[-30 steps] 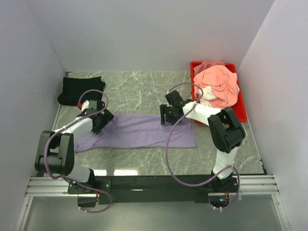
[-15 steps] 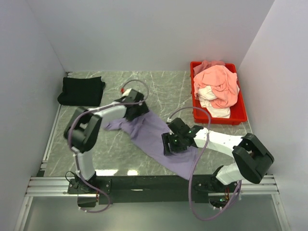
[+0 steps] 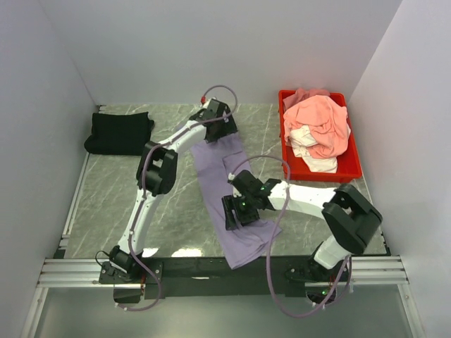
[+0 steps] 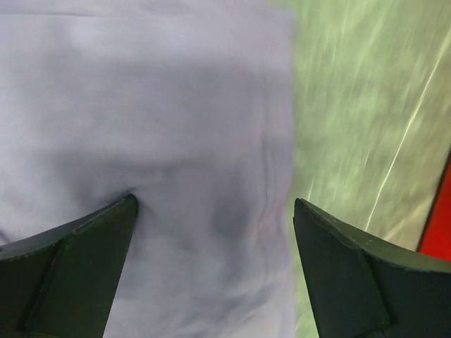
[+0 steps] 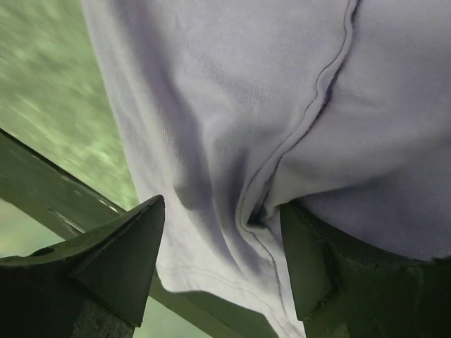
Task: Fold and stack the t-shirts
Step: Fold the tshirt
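Note:
The lavender-purple t-shirt [image 3: 215, 176] lies as a long strip from the far middle of the table to the front edge, its near end over the rail. My left gripper [image 3: 220, 130] is at its far end, jaws wide apart over the cloth [image 4: 176, 127], left gripper [image 4: 211, 204]. My right gripper [image 3: 232, 211] is on the near part, jaws apart with a fold and seam of the cloth [image 5: 268, 105] between them, right gripper [image 5: 222, 204]. The black t-shirt [image 3: 118, 132] lies folded at the far left. The salmon-pink t-shirt [image 3: 320, 120] and the white t-shirt [image 3: 320, 165] are heaped in the tray.
The red plastic tray [image 3: 356, 167] stands at the far right by the wall. White walls close in the left, back and right. A metal rail [image 3: 84, 271] runs along the front edge. The right arm's cable [image 3: 271, 165] loops above the strip.
The lavender shirt has swung from lying left to right to lying far to near. My left gripper went from the left to the far middle, my right gripper from the centre toward the front.

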Tool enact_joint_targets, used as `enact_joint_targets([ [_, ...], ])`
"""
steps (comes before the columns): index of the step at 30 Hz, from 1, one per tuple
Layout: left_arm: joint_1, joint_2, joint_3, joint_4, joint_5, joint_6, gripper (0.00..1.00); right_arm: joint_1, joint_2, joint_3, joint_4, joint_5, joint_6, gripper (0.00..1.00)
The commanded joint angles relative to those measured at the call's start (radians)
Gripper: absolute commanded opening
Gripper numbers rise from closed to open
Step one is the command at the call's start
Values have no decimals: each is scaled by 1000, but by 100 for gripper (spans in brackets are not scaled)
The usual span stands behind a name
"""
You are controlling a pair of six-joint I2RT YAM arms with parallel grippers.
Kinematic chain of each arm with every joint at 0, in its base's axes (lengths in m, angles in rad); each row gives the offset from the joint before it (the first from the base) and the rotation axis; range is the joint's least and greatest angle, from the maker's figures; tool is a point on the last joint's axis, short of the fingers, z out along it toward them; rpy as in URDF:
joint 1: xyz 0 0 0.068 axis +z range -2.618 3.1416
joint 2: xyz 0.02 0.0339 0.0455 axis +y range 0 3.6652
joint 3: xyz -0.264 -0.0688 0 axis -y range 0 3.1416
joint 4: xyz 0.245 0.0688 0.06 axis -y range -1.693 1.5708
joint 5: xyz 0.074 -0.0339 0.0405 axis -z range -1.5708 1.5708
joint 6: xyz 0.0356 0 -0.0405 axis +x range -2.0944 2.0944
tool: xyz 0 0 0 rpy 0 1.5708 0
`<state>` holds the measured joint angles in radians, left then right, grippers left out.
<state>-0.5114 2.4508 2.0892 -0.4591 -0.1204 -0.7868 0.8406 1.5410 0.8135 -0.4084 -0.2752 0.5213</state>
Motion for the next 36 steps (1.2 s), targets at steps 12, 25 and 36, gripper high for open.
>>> enact_joint_targets([
  [12, 163, 258, 272, -10, 269, -69, 99, 40, 191, 202, 31, -177, -37, 73],
  [25, 182, 356, 342, 261, 364, -219, 100, 54, 205, 245, 25, -173, -33, 73],
  [36, 177, 95, 345, 324, 381, -167, 99, 55, 50, 315, -75, 76, -44, 73],
])
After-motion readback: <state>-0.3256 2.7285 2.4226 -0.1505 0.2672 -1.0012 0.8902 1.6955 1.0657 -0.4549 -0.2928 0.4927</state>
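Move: The purple t-shirt lies as a long slanted strip with both my open hands on it. Its middle is about 21 cm back and 4 cm right of my left hand. From that hand the red bin is roughly 33 cm right and 3 cm back, the black folded shirt 36 cm left and 3 cm back. From my right hand, the t-shirt's middle is some 7 cm ahead, and its near end 9 cm back and 5 cm right. With open fingers on the cloth, I slide the t-shirt's far end forward about 11 cm towards the back wall with my left hand, rolling it some 30 degrees so its fingertips point more to the right. Meanwhile my open right hand drags the near part left about 6 cm, then eases a little forward. Both hands rise 2–3 cm along the way. ##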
